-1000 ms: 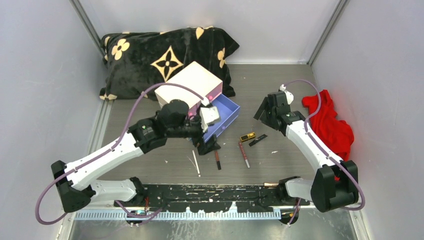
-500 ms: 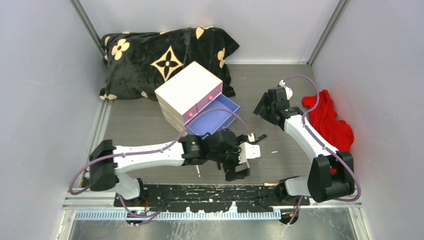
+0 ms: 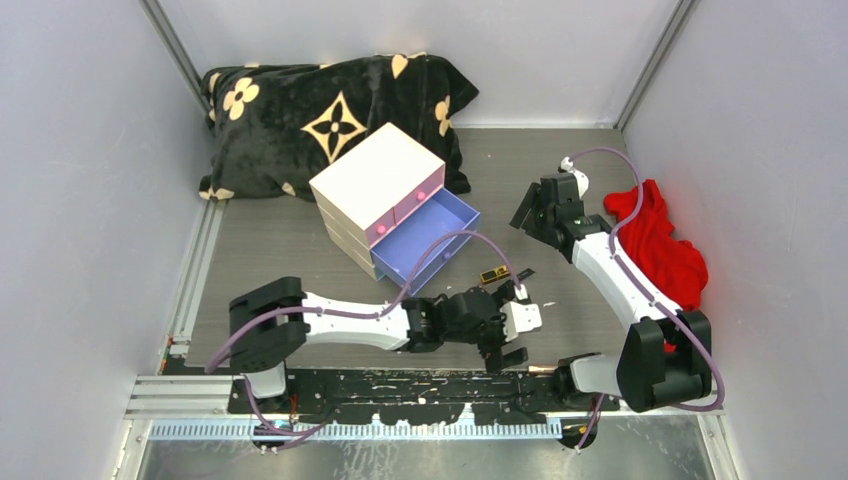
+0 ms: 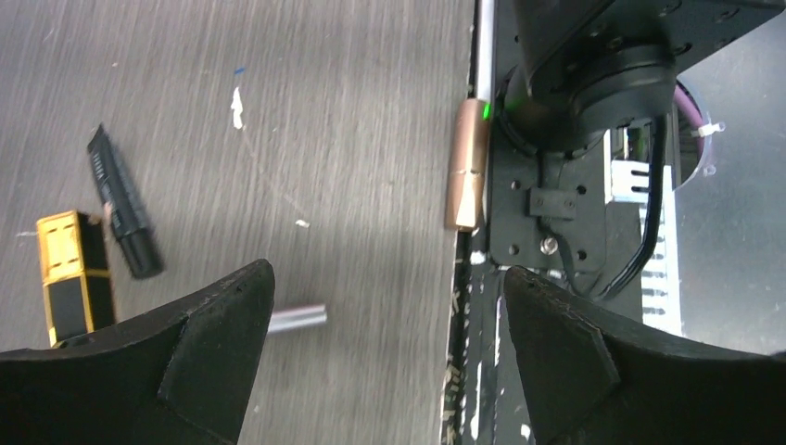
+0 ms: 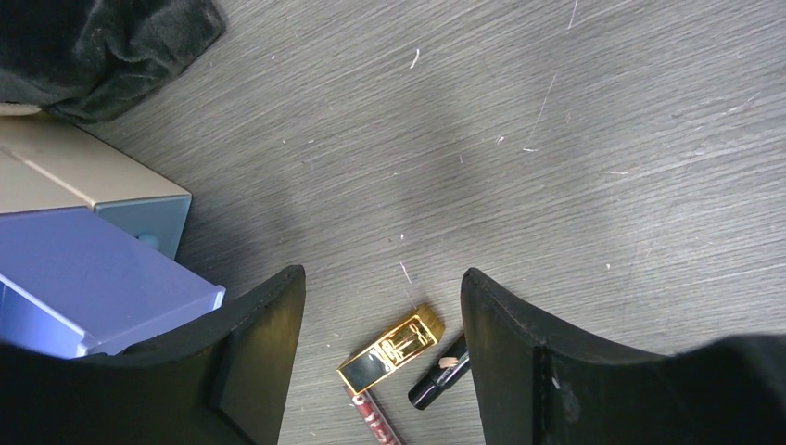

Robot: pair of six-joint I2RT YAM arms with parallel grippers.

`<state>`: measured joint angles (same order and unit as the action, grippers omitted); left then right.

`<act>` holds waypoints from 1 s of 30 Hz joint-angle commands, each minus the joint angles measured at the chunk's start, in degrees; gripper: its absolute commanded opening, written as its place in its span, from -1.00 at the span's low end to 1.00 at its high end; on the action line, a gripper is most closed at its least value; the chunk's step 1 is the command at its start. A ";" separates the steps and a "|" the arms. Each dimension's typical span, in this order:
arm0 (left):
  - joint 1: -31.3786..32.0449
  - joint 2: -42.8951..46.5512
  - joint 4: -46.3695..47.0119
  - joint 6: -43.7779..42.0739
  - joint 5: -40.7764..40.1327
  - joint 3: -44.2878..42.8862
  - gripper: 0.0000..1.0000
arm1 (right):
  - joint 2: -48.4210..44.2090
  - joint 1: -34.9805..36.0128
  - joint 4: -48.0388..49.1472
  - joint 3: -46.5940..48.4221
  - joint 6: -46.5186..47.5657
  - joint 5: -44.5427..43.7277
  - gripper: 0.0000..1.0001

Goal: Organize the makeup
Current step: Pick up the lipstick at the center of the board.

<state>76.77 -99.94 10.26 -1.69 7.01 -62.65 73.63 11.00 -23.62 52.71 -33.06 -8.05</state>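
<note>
My left gripper [image 3: 515,327] hangs open and empty low over the table's near edge, right of the middle. Its wrist view shows a gold-and-black tube [image 4: 74,278] and a black tube [image 4: 120,204] to its left. A copper tube [image 4: 466,176] lies ahead against the black rail, and a silver pencil end [image 4: 298,318] pokes out by the left finger. My right gripper [image 3: 535,212] is open and empty above the table. Its wrist view looks down on the gold-and-black tube [image 5: 391,349], the black tube [image 5: 438,374] and a red-brown pencil [image 5: 375,417]. The left arm hides other makeup from above.
A cream box [image 3: 378,185] stands mid-table with its blue drawer [image 3: 425,238] pulled open. A black patterned pillow [image 3: 330,110] lies behind it. A red cloth [image 3: 660,245] sits at the right wall. The black rail [image 3: 400,385] runs along the near edge.
My left arm has swung away from the blue drawer, down and to the right, and now lies along the near edge. The right arm has hardly moved.
</note>
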 commanded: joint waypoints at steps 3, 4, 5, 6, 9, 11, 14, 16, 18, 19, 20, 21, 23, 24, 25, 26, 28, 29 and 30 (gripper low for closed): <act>2.59 -4.54 12.93 1.98 -2.86 -1.12 0.88 | -2.12 -0.47 1.78 0.38 2.28 0.05 0.34; 2.98 -5.53 13.06 1.88 -2.95 -1.26 0.88 | -2.13 -0.54 1.70 0.44 2.49 0.06 0.35; 3.31 -6.32 13.18 1.94 -3.03 -1.32 0.88 | -2.24 -0.62 1.79 0.49 2.66 0.06 0.35; 3.56 -7.11 13.75 2.08 -3.28 -1.17 0.88 | -2.35 -0.70 1.76 0.48 2.78 0.03 0.35; 3.81 -8.45 15.21 2.57 -3.79 -0.77 0.88 | -2.59 -0.89 1.82 0.47 3.26 -0.21 0.35; 3.78 -8.87 16.38 3.18 -4.05 -0.47 0.88 | -2.57 -0.98 1.70 0.55 3.43 -0.21 0.35; 4.10 -10.44 18.81 4.42 -3.71 -0.08 0.88 | -2.55 -1.20 1.58 0.67 3.87 -0.25 0.35; 4.49 -11.91 20.41 4.71 -4.06 -0.29 0.88 | -2.59 -1.32 1.60 0.68 4.04 -0.29 0.35; 4.69 -13.17 22.63 5.05 -4.52 -0.27 0.88 | -2.60 -1.42 1.56 0.78 4.16 -0.21 0.35; 4.70 -13.78 23.25 5.24 -4.40 -0.39 0.88 | -2.53 -1.52 1.48 0.79 4.33 -0.14 0.35; 4.70 -14.32 23.44 5.37 -4.16 -0.63 0.88 | -2.56 -1.55 1.45 0.77 4.40 -0.12 0.35; 4.70 -14.92 23.59 5.38 -3.78 -0.97 0.87 | -2.60 -1.59 1.32 0.79 4.59 -0.20 0.35; 4.70 -15.91 24.10 5.68 -3.02 -1.19 0.88 | -2.54 -1.83 1.16 0.91 4.91 -0.21 0.35; 4.70 -16.38 24.13 5.80 -2.83 -1.29 0.87 | -2.56 -1.98 1.08 0.95 5.07 -0.21 0.35; 4.70 -16.74 24.25 5.92 -2.60 -1.37 0.87 | -2.60 -2.12 1.08 0.94 5.19 -0.21 0.35; 4.70 -17.08 24.34 6.07 -2.47 -1.48 0.87 | -2.59 -2.25 1.12 0.97 5.27 -0.21 0.36; 4.68 -17.47 24.37 6.09 -2.12 -1.79 0.87 | -2.60 -2.46 1.26 0.77 5.35 -0.06 0.35; 4.70 -17.63 24.14 6.02 -2.01 -2.11 0.87 | -2.56 -2.54 1.43 0.67 5.33 0.07 0.35; 4.70 -17.72 23.83 5.85 -2.00 -2.46 0.87 | -2.48 -2.63 1.63 0.58 5.30 0.27 0.35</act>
<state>81.17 -117.56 29.74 4.03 4.16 -62.72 72.99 8.86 -23.79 52.66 -28.75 -7.99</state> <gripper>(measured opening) 0.936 0.675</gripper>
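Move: Lying by the near table edge, close to the right arm's base, the rose-gold lipstick is about 8 cm to the left hand's right, 4 cm back and 11 cm below. The gold case lies on the table some 14 cm ahead and 2 cm left of that hand; the black tube about 13 cm ahead and 2 cm right; the red pen 7 cm ahead and 4 cm left. From the right hand the lipstick lies roughly 29 cm back, 2 cm right and 12 cm down. Sinking about 8 cm towards the lipstick, the left hand also works some 4 to 5 cm to its right and a little back towards the near table edge, coming down in two steps with a brief level stretch between. The fingers stay wide open, still aimed rightward and down, with the wrist hardly turning; they stop short of the lipstick. ##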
